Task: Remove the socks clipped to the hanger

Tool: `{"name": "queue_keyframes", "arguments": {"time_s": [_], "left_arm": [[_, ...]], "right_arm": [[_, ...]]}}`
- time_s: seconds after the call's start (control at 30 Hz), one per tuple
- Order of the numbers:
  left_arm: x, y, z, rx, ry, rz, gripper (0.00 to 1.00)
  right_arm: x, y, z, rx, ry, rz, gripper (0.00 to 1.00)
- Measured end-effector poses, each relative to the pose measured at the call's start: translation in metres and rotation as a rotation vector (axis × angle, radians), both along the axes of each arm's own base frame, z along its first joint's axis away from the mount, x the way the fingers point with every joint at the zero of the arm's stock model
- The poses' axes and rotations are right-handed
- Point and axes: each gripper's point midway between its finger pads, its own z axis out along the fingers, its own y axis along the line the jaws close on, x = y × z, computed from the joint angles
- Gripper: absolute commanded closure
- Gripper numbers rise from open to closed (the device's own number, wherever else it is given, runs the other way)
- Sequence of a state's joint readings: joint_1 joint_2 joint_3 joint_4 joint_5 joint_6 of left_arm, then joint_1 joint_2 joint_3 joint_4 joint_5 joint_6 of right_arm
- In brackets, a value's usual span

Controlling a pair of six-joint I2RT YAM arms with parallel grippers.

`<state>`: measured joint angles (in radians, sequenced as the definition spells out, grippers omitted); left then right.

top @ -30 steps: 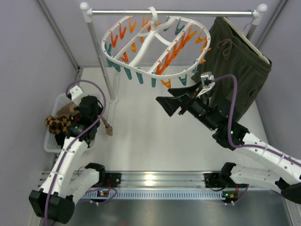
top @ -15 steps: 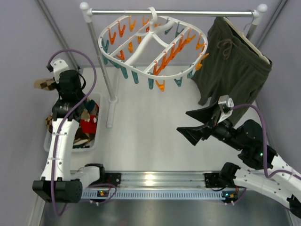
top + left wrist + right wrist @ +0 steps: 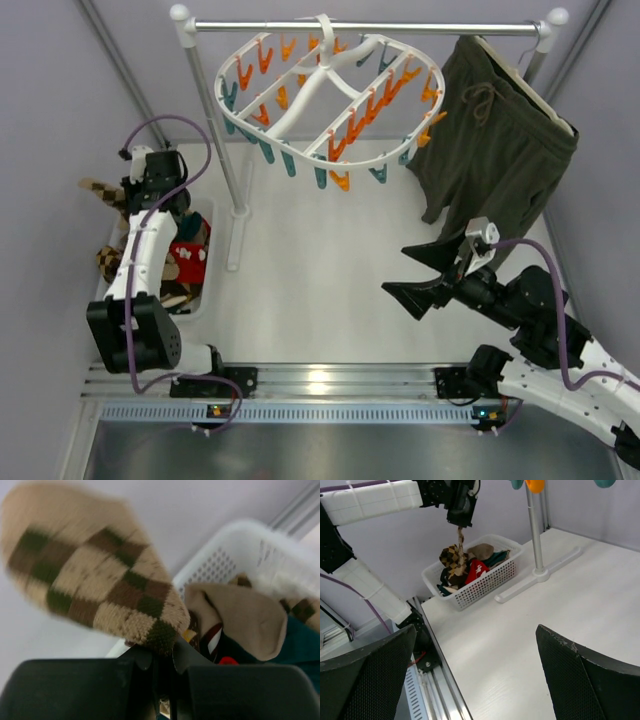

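Observation:
The round white hanger [image 3: 330, 95] with orange and teal clips hangs from the rail, and I see no socks on it. My left gripper [image 3: 122, 195] is shut on a brown-tan argyle sock [image 3: 95, 187] and holds it above the far end of the white basket [image 3: 198, 290]. In the left wrist view the sock [image 3: 95, 580] sticks up from the shut gripper [image 3: 162, 652]. In the right wrist view it [image 3: 461, 545] dangles over the basket [image 3: 485, 582]. My right gripper [image 3: 420, 275] is open and empty above the table, also in its wrist view [image 3: 477, 680].
The basket holds several socks: tan [image 3: 245, 615], teal [image 3: 300, 645], red [image 3: 185, 260]. The rail's post and foot [image 3: 238, 215] stand right of the basket. Dark olive shorts [image 3: 495, 140] hang at the rail's right end. Grey walls close in on both sides.
My left arm rose from the basket to the far left with the argyle sock, then dipped slightly. My right arm drew back from under the hanger toward the near right. The hanger swayed.

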<state>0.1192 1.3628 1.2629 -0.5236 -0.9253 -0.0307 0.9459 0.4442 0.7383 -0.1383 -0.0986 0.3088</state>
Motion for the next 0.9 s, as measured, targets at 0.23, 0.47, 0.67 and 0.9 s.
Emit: {"name": "queue_keyframes", "arguments": {"time_s": [0.23, 0.47, 0.67, 0.9], "left_arm": [[-0.004, 0.007, -0.073, -0.044, 0.195, 0.037, 0.97], [0.016, -0.001, -0.148, -0.177, 0.336, -0.02, 1.0], [0.018, -0.01, -0.208, -0.263, 0.469, -0.047, 0.98], [0.017, -0.008, -0.206, -0.262, 0.47, -0.036, 0.53]], "right_arm": [[0.002, 0.003, -0.016, -0.03, 0.018, 0.002, 0.01], [0.005, 0.005, -0.032, -0.064, 0.03, -0.002, 0.01], [0.005, 0.005, -0.034, -0.067, 0.024, -0.007, 0.01], [0.006, 0.005, -0.035, -0.071, 0.027, -0.01, 0.0]]}}
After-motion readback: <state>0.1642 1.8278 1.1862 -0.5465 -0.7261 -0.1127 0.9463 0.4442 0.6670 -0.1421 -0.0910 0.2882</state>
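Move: My left hand holds the checkered sock above the white laundry basket: the basket's middle is about 24 cm below, some 3 cm back and 2 cm to my right. In the pile, the red sock lies roughly 8 cm right and 5 cm back, and the teal one about 9 cm right and 3 cm forward, both some 22 cm down. From my right hand, the basket's middle is about 54 cm left, 15 cm ahead and 33 cm down. I drop my left hand about 21 cm, nearly straight down into the basket, carrying the checkered sock onto the pile and tipping the fingers some 30 degrees, mostly further downward. At the bottom I stop and start opening the fingers, to roughly a third of full spread, to release the sock. Meanwhile my right hand, empty and wide open, sinks about 3.5 cm and stays there. ##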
